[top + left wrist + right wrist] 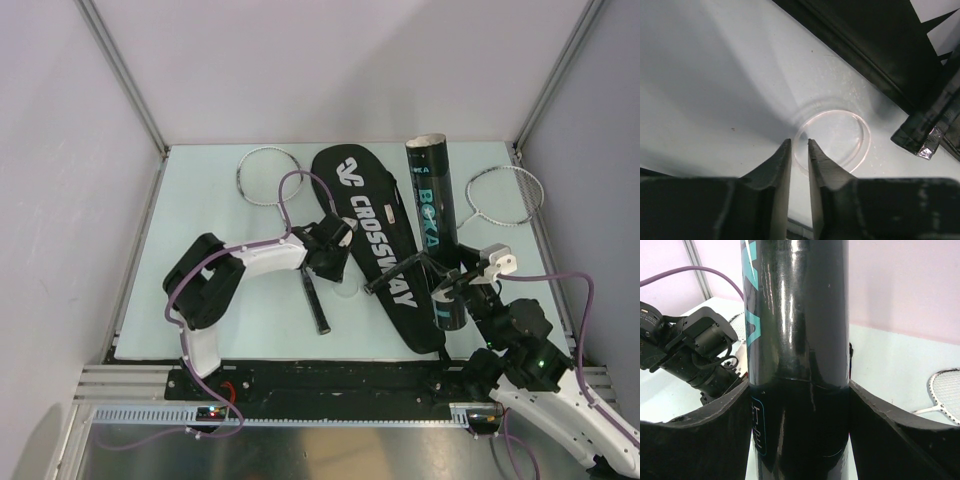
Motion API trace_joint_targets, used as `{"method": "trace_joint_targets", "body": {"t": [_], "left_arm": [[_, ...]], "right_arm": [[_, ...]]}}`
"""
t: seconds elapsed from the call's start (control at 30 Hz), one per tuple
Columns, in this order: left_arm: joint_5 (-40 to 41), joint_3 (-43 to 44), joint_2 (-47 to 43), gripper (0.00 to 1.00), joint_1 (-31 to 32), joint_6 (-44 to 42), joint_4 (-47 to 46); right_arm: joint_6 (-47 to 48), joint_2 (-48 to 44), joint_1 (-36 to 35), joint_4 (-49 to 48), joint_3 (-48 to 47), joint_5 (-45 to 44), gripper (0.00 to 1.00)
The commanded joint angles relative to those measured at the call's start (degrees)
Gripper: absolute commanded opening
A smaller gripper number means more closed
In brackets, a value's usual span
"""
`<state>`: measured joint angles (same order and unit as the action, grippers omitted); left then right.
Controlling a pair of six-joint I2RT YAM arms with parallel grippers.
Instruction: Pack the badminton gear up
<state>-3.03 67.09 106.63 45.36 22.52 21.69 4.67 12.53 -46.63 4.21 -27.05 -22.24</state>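
Note:
The black CROSSWAY bag (pixel 375 235) lies flat mid-table. One silver racquet (pixel 262 175) lies to its left, its black handle (pixel 315 300) pointing to the near edge. A second racquet (pixel 505 193) lies at the right; its handle (pixel 400 272) crosses the bag. My right gripper (pixel 455 295) is shut on the lower part of the black tube (pixel 437 215), one finger pressed to each side (pixel 799 390). My left gripper (pixel 799 142) hovers low over a clear round lid (pixel 832 137) on the table, its jaws a narrow gap apart astride the lid's left rim.
A taped black handle end (pixel 922 140) lies just right of the lid, beside the bag's edge (pixel 865 40). The left arm's wrist (pixel 690 350) is well to the left of the tube. Grey walls and metal posts (pixel 125 75) bound the table.

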Motion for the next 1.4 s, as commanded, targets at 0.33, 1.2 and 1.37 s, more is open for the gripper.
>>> {"method": "trace_joint_targets", "body": {"t": [0.33, 1.2, 1.37], "left_arm": [[2.84, -1.73, -0.54, 0.01, 0.4, 0.29, -1.76], [-4.59, -8.27, -38.02, 0.0, -13.46, 5.59, -1.79], [-12.26, -8.5, -47.29, 0.0, -21.33, 7.45, -1.63]], "right_arm": [[0.16, -0.92, 0.23, -2.19, -2.94, -0.74, 0.05], [6.64, 6.01, 0.68, -9.59, 3.98, 13.45, 0.05], [11.47, 5.43, 1.0, -13.95, 7.65, 20.5, 0.05]]}}
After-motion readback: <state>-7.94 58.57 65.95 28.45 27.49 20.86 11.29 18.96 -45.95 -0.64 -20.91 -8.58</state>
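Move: From the left hand, low over the table, the clear lid's middle is about 3 cm to the right, practically level fore and aft and 1 cm below. The left racket's grip lies roughly 6 cm left and 5 cm back, the other racket's butt some 10 cm right and 2 cm back, the racket bag's middle about 12 cm ahead and 12 cm right. From the right hand, which holds the tube, the lid is around 6 cm ahead, 20 cm left and 28 cm below. Closing its fingers fully while staying put, the left hand pinches the clear lid by its near rim, then lifts it about 21 cm, swerving some 10 cm left late in the rise as the fingers swing up to point more forward and right. The right hand keeps its grip on the tube and brings it about 5 cm down and 5 cm left, tipping it to the left. ##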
